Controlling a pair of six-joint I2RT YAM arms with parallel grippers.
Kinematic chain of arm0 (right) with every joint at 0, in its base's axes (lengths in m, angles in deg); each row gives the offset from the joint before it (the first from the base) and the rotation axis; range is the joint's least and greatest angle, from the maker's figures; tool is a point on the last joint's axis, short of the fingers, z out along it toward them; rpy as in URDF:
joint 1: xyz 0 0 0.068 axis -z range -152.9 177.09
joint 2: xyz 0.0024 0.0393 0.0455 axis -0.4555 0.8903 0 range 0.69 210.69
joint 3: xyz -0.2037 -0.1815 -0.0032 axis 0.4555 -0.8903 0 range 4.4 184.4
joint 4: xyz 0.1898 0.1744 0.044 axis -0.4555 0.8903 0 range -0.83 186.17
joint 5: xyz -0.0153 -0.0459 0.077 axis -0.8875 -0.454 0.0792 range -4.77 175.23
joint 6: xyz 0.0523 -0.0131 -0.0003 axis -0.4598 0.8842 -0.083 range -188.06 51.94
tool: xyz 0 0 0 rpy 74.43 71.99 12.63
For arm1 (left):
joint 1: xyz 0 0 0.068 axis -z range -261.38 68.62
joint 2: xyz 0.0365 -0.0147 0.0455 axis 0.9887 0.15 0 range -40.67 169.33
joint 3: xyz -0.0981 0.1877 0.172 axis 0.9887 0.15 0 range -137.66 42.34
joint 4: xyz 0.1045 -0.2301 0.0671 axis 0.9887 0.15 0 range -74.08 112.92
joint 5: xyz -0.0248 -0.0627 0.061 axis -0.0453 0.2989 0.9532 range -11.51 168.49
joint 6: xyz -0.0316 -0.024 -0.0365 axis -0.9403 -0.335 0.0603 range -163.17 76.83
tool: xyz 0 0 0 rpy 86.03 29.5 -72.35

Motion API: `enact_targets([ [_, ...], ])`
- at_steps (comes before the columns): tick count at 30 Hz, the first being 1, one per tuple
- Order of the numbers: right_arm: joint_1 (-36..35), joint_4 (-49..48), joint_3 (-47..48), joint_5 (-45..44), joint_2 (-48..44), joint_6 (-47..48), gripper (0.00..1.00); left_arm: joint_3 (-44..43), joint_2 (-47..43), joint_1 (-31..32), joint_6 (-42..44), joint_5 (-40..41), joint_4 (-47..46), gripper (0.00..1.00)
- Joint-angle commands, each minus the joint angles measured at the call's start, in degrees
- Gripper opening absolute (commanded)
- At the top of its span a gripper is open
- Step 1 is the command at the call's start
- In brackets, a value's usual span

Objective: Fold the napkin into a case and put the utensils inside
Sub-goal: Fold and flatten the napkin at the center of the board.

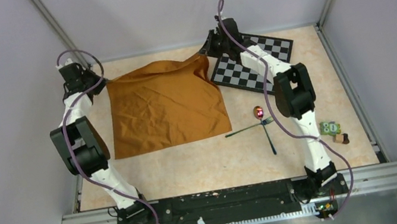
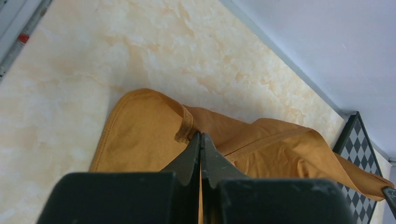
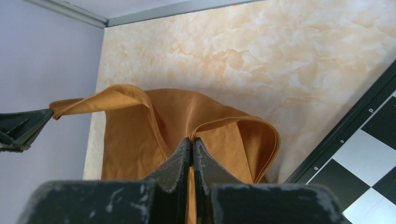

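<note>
The rust-brown napkin [image 1: 165,105] lies spread on the table, its two far corners lifted. My left gripper [image 1: 99,79] is shut on the far left corner; the wrist view shows the cloth hem [image 2: 187,128] pinched at the fingertips [image 2: 201,137]. At the far right corner, my right gripper [image 1: 207,50] is shut on the napkin's edge [image 3: 243,140], clamped in its tips [image 3: 192,140]. Right of the napkin, a dark fork [image 1: 248,128] and a spoon [image 1: 262,120] with a reddish-purple bowl lie crossed on the table. No case shows.
A black-and-grey checkered board [image 1: 251,61] lies at the far right, partly under the right arm. A small green and brown object [image 1: 332,130] sits near the right edge. Grey walls and metal rails enclose the tan table.
</note>
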Motion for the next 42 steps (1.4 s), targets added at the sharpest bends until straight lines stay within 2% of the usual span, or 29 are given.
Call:
enact_targets([
  [1,0.1,1.2,4.0,3.2,-1.3,2.4,0.00,-1.6,-2.8,-2.7,2.9,-5.5,0.1,0.00],
  [8,-0.3,4.5,-6.2,5.7,-7.9,2.0,0.00,4.3,-7.1,-3.2,2.2,-11.1,12.6,0.00],
  [13,-0.6,3.5,-22.7,7.6,-18.2,1.6,0.00,16.0,-15.6,-3.1,2.7,-11.8,14.7,0.00],
  [18,-1.1,3.5,-33.7,11.0,-24.4,2.8,0.00,26.3,-23.3,-3.3,5.8,-6.2,19.4,0.00],
  [23,-2.3,1.2,-43.8,11.7,-30.5,4.5,0.00,30.4,-27.0,-3.3,7.9,3.6,24.9,0.00],
  [29,-2.7,0.6,-50.3,12.2,-34.4,5.9,0.00,31.8,-30.7,-3.9,7.7,11.4,27.0,0.00],
  [35,-3.9,0.6,-52.0,12.3,-35.4,5.9,0.00,31.4,-34.7,-3.9,7.4,17.7,25.8,0.00],
  [42,-5.6,-0.6,-54.2,12.2,-34.2,4.0,0.00,33.0,-29.7,-4.0,7.4,18.9,26.0,0.00],
])
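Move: My two hands still hold the napkin's far corners up over the back of the table. The near-left corner lies about 29 cm back from my left hand, 2 cm to its left and 15 cm below. From my right hand the near-right corner is some 31 cm back, 8 cm right and 15 cm below. The chessboard's middle is about 21 cm to its right and 2 cm back; the fork is 17 cm right, 31 cm back, the spoon 23 cm right, 33 cm back. Keeping both corners pinched, I draw the napkin's far edge back towards my base, over the cloth lying on the table, some 24 cm with each hand, sinking 7 to 8 cm on the way. My left hand bows about 5 cm to the right and returns, and lifts a little after its lowest point; the right ends about 4 cm farther right. Both sets of fingers tip downward, the left by about 30 degrees. ##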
